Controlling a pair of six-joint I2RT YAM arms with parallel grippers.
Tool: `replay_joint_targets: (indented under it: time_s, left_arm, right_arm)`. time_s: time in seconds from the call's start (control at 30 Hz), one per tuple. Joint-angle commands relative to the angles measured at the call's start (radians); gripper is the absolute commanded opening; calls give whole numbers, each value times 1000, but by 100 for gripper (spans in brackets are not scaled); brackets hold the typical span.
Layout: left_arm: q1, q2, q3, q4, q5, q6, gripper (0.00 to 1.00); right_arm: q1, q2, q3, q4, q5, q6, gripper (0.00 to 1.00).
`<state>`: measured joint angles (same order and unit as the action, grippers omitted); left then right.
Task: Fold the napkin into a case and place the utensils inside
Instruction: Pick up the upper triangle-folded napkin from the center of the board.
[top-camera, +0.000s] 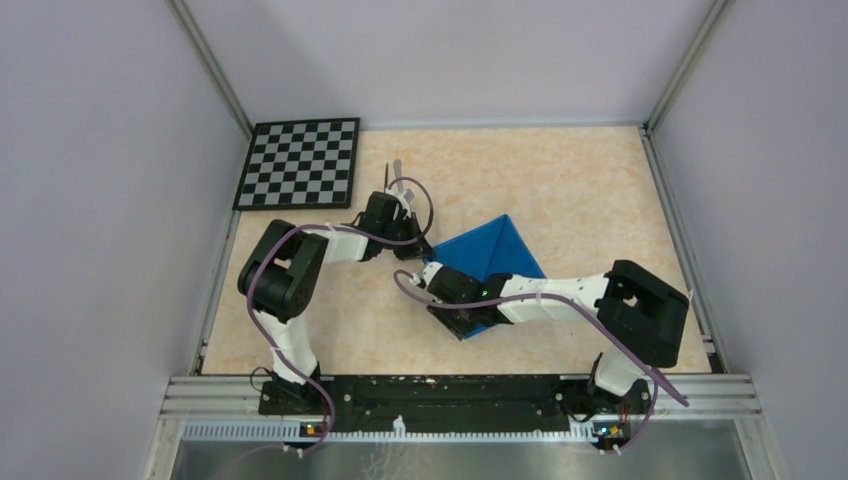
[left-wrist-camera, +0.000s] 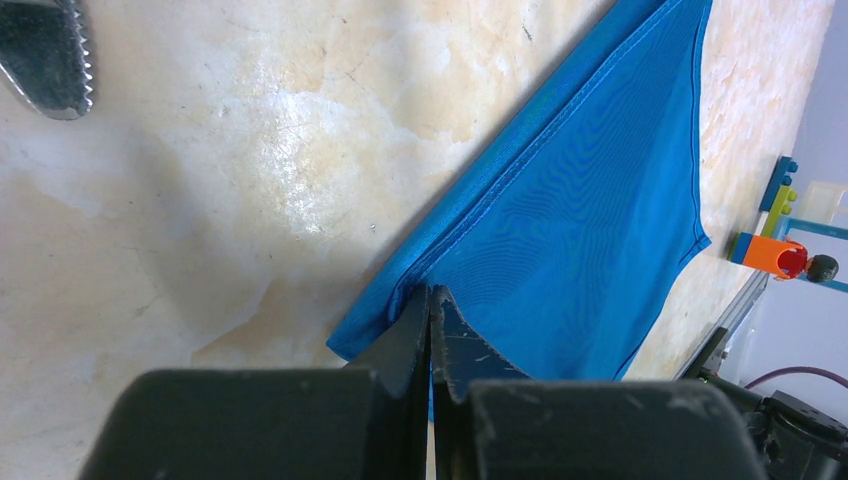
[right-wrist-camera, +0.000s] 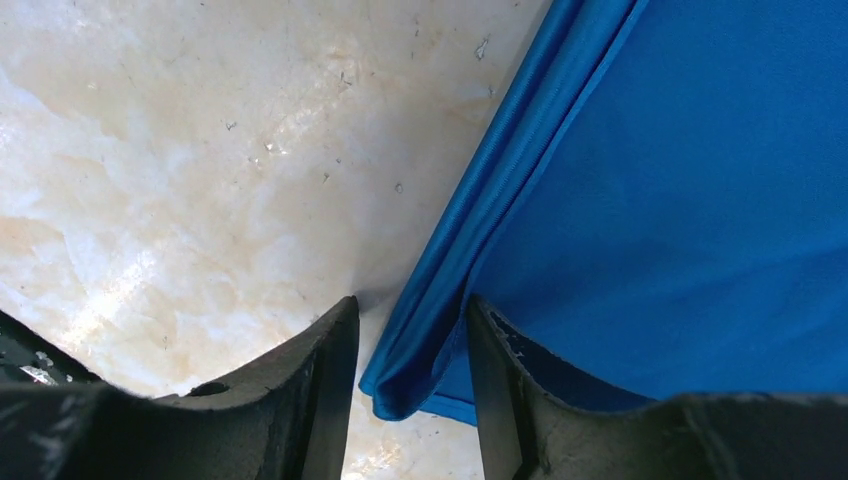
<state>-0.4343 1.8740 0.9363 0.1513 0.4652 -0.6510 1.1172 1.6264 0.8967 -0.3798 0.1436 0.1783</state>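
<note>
The bright blue napkin (top-camera: 497, 250) lies folded into a rough rectangle in the middle of the table. My left gripper (top-camera: 418, 252) is at its left corner, and the left wrist view shows that gripper (left-wrist-camera: 430, 292) shut on the doubled edge of the napkin (left-wrist-camera: 580, 200). My right gripper (top-camera: 452, 320) is at the near corner. There its jaws (right-wrist-camera: 410, 305) stand apart astride the folded hem of the napkin (right-wrist-camera: 680, 200), with a gap on the left side. The utensils, a dark fork (top-camera: 387, 178) and a pale knife (top-camera: 398, 168), lie behind the left wrist. The knife's serrated tip (left-wrist-camera: 45, 50) shows in the left wrist view.
A black-and-white checkerboard (top-camera: 300, 163) lies at the back left corner. Metal frame rails (top-camera: 675, 230) border the tabletop on both sides. Small coloured toy bricks (left-wrist-camera: 775, 250) stand past the table's near edge.
</note>
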Motion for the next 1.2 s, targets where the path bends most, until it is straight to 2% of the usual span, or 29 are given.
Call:
replay_joint_targets:
  time_s: [0.0,0.1,0.3,0.33,0.47,0.5,0.63,0.77,0.83,1.0,1.07,1.17]
  left_arm:
    - [1,54,-31,-106,-94,64,0]
    - [1,56,-33,-110,-99,69,0]
    - [2,54,-25,-126,-103,87,0]
    - [2,53,-19,-132,-102,93,0]
    - [7,34,16,-179,-87,108,1]
    - [11,22,25,-189,-72,107,7]
    - [23,-91,40,-210,-41,79,40]
    - [26,-221,34,-278,-65,23,58]
    - [34,-290,-28,-291,-83,-57,67]
    - [58,-439,-184,-292,-65,-240,73]
    - [47,-503,-268,-226,-39,-362,73]
    - [33,-511,-381,-64,18,-519,72]
  right_arm:
    - [13,44,-19,21,40,19,43]
    - [13,53,-39,40,67,32,37]
    - [37,53,-40,46,249,33,2]
    - [40,39,-46,64,253,31,0]
    - [41,-10,-48,107,222,53,0]
    - [41,-23,-53,115,220,62,0]
    - [35,-91,-98,176,181,87,0]
    - [25,-149,-143,231,150,124,0]
    - [18,-174,-162,253,138,139,0]
    - [10,-202,-181,285,113,150,0]
    - [7,-211,-186,292,108,152,0]
    - [3,-222,-194,306,90,154,0]
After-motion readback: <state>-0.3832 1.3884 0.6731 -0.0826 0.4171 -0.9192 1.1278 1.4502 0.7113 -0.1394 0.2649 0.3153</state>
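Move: My left hand's shut fingertips already rest on the far end of the napkin's folded edge. Its near end sits between my right hand's half-open fingers, about 1 cm ahead and 1 cm down, some 19 cm back and 7 cm right of my left hand. The napkin's middle is roughly 13 cm ahead and 5 cm right of my right hand. From my left hand, the knife lies about 16 cm ahead, 5 cm left; the fork about 15 ahead, 8 left. I ease my right hand about 2 cm forward, low over the board, and shut its fingers to pinch the near end of the folded edge, then raise it some 2 cm, rolling slightly. With that grip made, my left hand opens wide, comes free of the far end, rises about 6 cm and swings back 7 cm and left 5 cm, turning a little counter-clockwise. ##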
